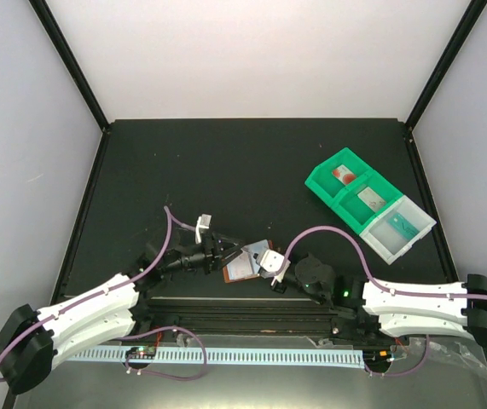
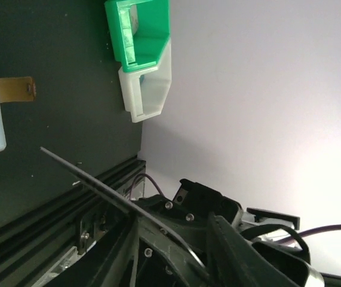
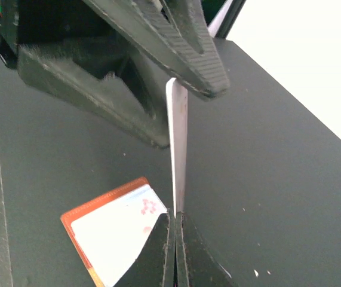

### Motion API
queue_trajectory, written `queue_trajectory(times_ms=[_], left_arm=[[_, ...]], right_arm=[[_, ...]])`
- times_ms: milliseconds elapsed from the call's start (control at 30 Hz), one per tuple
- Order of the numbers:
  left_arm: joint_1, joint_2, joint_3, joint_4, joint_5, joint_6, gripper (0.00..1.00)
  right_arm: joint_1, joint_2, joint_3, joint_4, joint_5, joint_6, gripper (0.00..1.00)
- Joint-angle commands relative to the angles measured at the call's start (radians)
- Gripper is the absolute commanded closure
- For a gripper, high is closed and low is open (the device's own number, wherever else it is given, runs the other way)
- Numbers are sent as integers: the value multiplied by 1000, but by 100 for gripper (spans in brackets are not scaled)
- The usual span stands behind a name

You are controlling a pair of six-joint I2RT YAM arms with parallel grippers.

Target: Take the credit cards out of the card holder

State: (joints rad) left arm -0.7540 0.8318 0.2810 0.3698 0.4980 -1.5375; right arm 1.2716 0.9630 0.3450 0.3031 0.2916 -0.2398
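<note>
A thin white credit card (image 3: 177,143) stands edge-on, its near end pinched in my shut right gripper (image 3: 175,216). Its far end sits between the fingers (image 3: 182,57) of my left gripper, which is open: one pad touches the card, the other stands apart. In the left wrist view the card (image 2: 92,179) runs as a dark line into my left gripper (image 2: 164,215). The brown card holder (image 3: 77,212) lies open on the table below, with a white card with red blots (image 3: 119,230) in it. From above, the left gripper (image 1: 217,253) and right gripper (image 1: 269,266) meet over the holder (image 1: 239,269).
A green compartmented tray (image 1: 318,181) with a white end section (image 1: 414,228) stands at the back right, with small flat items in its compartments. A black rail (image 1: 252,307) runs along the near edge between the arm bases.
</note>
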Motion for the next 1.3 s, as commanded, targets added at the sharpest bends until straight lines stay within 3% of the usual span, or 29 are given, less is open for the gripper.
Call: queue_trajectory(times_ms=[0, 133, 333, 567, 767, 1067, 1267], left_arm=[[-2, -4, -19, 71, 13, -33, 75], [-3, -13, -28, 68, 2, -19, 98], [-3, -25, -32, 33, -19, 56, 98], [-1, -26, 34, -134, -47, 264, 98], [-1, -8, 90, -130, 85, 450, 98], [-1, -5, 123, -120, 180, 530, 98], [-1, -50, 140, -155, 183, 575, 98]], right_arm=[[18, 12, 35, 22, 54, -34, 99], [19, 9, 46, -10, 57, -8, 94], [19, -55, 82, -137, 20, 99, 66], [11, -126, 262, -422, 38, 385, 47], [-64, -98, 406, -613, -109, 583, 45], [-346, -114, 396, -604, -582, 795, 46], [-415, -112, 380, -610, -691, 826, 47]])
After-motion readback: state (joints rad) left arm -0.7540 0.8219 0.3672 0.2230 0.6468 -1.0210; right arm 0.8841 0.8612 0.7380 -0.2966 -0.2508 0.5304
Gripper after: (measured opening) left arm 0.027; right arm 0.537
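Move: The card, still held by the right fingers, has its far end already between the left hand's open fingers; its middle is about 3 cm right of the left hand and 2 cm back. It lies some 3 cm left and 2 cm ahead of the right hand. The open card holder lies below on the table, roughly 12 cm under the left hand, 4 cm back and 3 cm right. Left fingers pinch the card and tilt it some 30 degrees; the right lets go, rising about 8 cm. ##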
